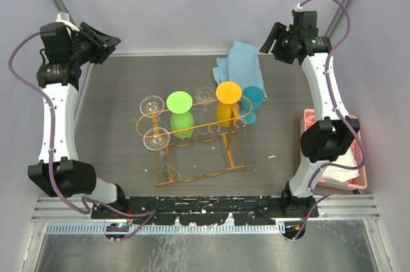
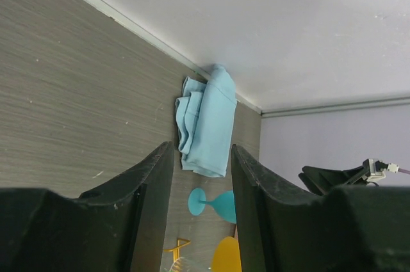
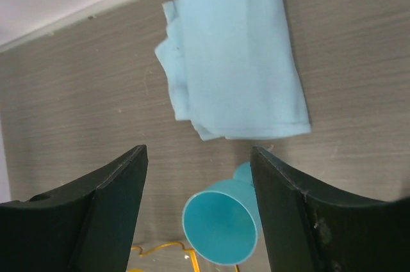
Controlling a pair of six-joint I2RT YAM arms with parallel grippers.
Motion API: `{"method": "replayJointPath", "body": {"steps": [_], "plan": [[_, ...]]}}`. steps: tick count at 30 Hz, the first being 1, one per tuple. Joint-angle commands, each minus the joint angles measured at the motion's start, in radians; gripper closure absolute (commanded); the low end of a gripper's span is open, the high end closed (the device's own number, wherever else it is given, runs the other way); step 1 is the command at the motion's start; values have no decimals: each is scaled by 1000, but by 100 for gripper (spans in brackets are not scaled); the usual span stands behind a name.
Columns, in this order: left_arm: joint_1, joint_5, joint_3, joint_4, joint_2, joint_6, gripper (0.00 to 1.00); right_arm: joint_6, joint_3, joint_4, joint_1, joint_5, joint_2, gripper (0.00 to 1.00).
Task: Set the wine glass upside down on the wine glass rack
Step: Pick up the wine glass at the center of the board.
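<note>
The orange-gold wine glass rack [image 1: 225, 154] stands mid-table. Upside down on it hang a green glass [image 1: 180, 102], an orange glass [image 1: 229, 92] and clear glasses [image 1: 156, 138]. A blue wine glass [image 1: 252, 102] stands mouth up on the table, just right of the rack. The right wrist view looks down into this blue wine glass [image 3: 221, 227], which is below my open, empty right gripper [image 3: 198, 157] and well apart from it. My left gripper [image 2: 202, 157] is open and empty too, raised over the far left corner [image 1: 109, 44]. The right gripper [image 1: 270, 39] hangs at the far right.
A folded light-blue cloth [image 1: 239, 62] lies behind the rack near the back wall. A pink basket [image 1: 360, 184] sits at the table's right edge beside the right arm. Grey walls close the table in at the back and sides.
</note>
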Motion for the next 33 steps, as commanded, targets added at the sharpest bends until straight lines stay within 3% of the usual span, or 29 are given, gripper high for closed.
{"method": "replayJointPath", "body": {"steps": [1,12,18,25,33], "plan": [[5,54,16,136,38,14,57,-78,46,-108,23,66,-4,31],[14,118,36,179,128,32,57,-161,-32,-252,159,211,-25,38],[23,147,39,186,150,33,56,-144,-190,-204,155,257,-112,38],[24,194,27,237,170,-6,56,-141,-265,-206,152,286,-153,40],[24,209,11,253,172,-12,56,-143,-322,-190,150,266,-138,54]]}}
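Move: The blue wine glass stands upright about 9 cm back from the right hand, 5 cm to its left and some 20 cm below. The upturned orange glass is roughly 10 cm to the left of the blue one and 5 cm nearer the base; the rack's middle lies about 27 cm back and 26 cm left of the hand. The blue towel is some 14 cm ahead, 5 cm left. From the left hand the blue glass is about 43 cm right, 3 cm back and 31 cm lower. Down and back in about equal parts, some 10 cm each, the right hand drops towards the blue wine glass, swinging out left by 3 to 4 cm and in again. It tips its fingers more steeply down, left side dipping, by nearly 30 degrees overall, while they narrow but stay open, ending beside the rim on its right. The empty left hand eases 5 cm forward and slightly down. ##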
